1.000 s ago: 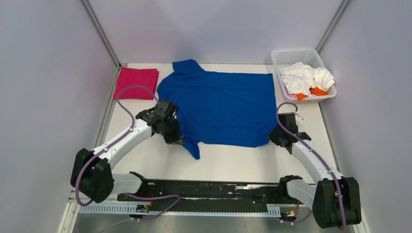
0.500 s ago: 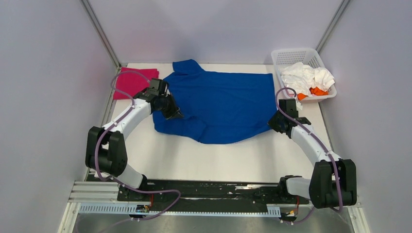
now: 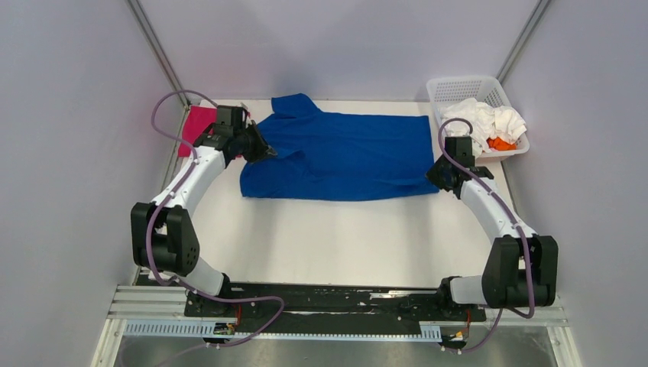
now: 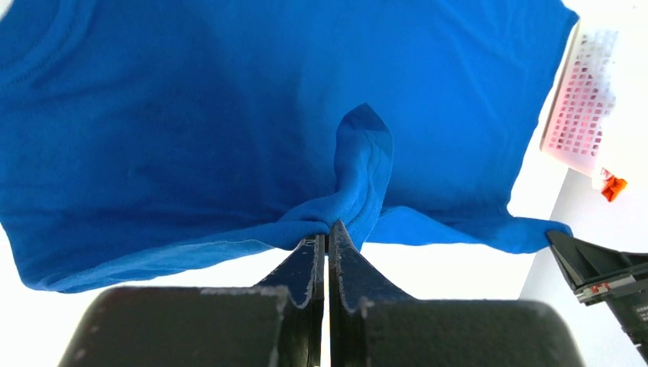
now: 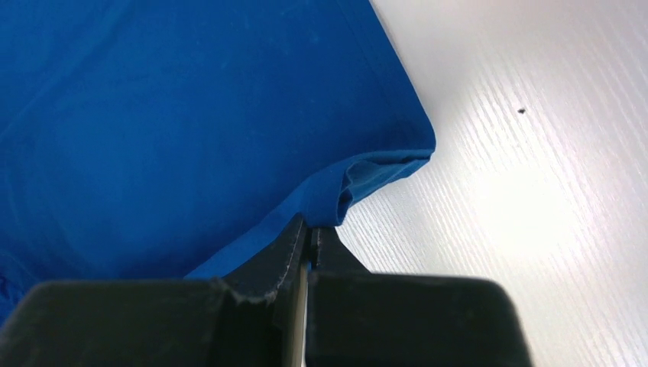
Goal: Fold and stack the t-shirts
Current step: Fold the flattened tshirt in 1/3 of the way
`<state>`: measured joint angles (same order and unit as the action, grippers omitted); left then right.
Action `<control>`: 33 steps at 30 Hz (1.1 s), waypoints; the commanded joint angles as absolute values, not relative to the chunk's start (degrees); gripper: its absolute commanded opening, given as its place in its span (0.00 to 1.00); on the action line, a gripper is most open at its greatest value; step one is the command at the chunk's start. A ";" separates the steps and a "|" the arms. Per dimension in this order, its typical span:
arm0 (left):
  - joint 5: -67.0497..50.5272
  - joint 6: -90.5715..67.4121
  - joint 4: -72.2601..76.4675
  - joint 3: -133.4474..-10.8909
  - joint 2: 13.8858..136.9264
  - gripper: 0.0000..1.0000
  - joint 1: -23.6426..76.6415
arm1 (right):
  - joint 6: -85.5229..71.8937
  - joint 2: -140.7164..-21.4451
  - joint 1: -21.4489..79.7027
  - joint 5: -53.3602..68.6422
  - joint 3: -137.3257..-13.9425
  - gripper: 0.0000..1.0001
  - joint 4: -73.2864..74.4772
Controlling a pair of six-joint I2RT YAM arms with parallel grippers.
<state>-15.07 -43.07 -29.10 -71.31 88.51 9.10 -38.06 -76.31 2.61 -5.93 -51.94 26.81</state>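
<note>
A royal blue t-shirt (image 3: 344, 157) lies across the back half of the table, its near half folded over toward the back. My left gripper (image 3: 264, 153) is shut on a bunched fold of the blue cloth (image 4: 348, 195) at the shirt's left side. At the shirt's right edge my right gripper (image 3: 437, 177) is shut on the hem corner (image 5: 374, 174). A folded magenta-pink t-shirt (image 3: 192, 126) lies at the back left, partly hidden by the left arm. White and orange t-shirts (image 3: 489, 126) are piled in the basket.
The white lattice basket (image 3: 451, 88) stands at the back right corner; it also shows in the left wrist view as the basket (image 4: 581, 99). Grey enclosure walls close in left, right and back. The right gripper body (image 4: 604, 279) shows in the left wrist view.
Both grippers have carried the blue t-shirt's near edge toward the back, folding it over the far half. The left arm now reaches past the pink t-shirt.
</note>
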 commanded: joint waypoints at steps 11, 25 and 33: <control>-12.40 -33.68 -25.22 -85.67 99.18 0.00 7.70 | -36.45 -87.21 1.35 -7.61 -63.92 0.00 25.22; -8.77 -29.94 -27.71 -109.56 125.68 0.35 5.60 | -34.90 -101.63 0.53 -9.63 -75.98 0.17 23.73; -12.41 -31.85 -31.84 -116.84 126.19 1.00 4.70 | -34.26 -97.66 0.52 -3.35 -73.18 0.62 23.13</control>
<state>-10.46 -31.40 -30.65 -115.04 130.50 5.08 -35.62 -101.80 0.84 -6.94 -73.78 25.41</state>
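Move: The left hand still holds the near edge of the blue t-shirt up. Its laying spot on the spread t-shirt is about 18 cm ahead, 3 cm to its left and 11 below; the far-left sleeve lies some 25 cm ahead, 5 right, and the folded red cloth 14 ahead, 20 left. The right hand's laying spot is about 11 cm ahead, 1 right and 5 below, with the t-shirt's far-right corner 26 ahead, 3 right, and the basket 20 ahead, 20 right. Forward together, both hands carry the pinched near edge over the body of the t-shirt: the left sweeps nearly 20 cm in a low arc, rising slightly before sinking well below its starting height, while the right goes about half as far, with a smaller rise and dip. At the finish both open, the left wide and the right about halfway, letting go of the hem just above the cloth. ##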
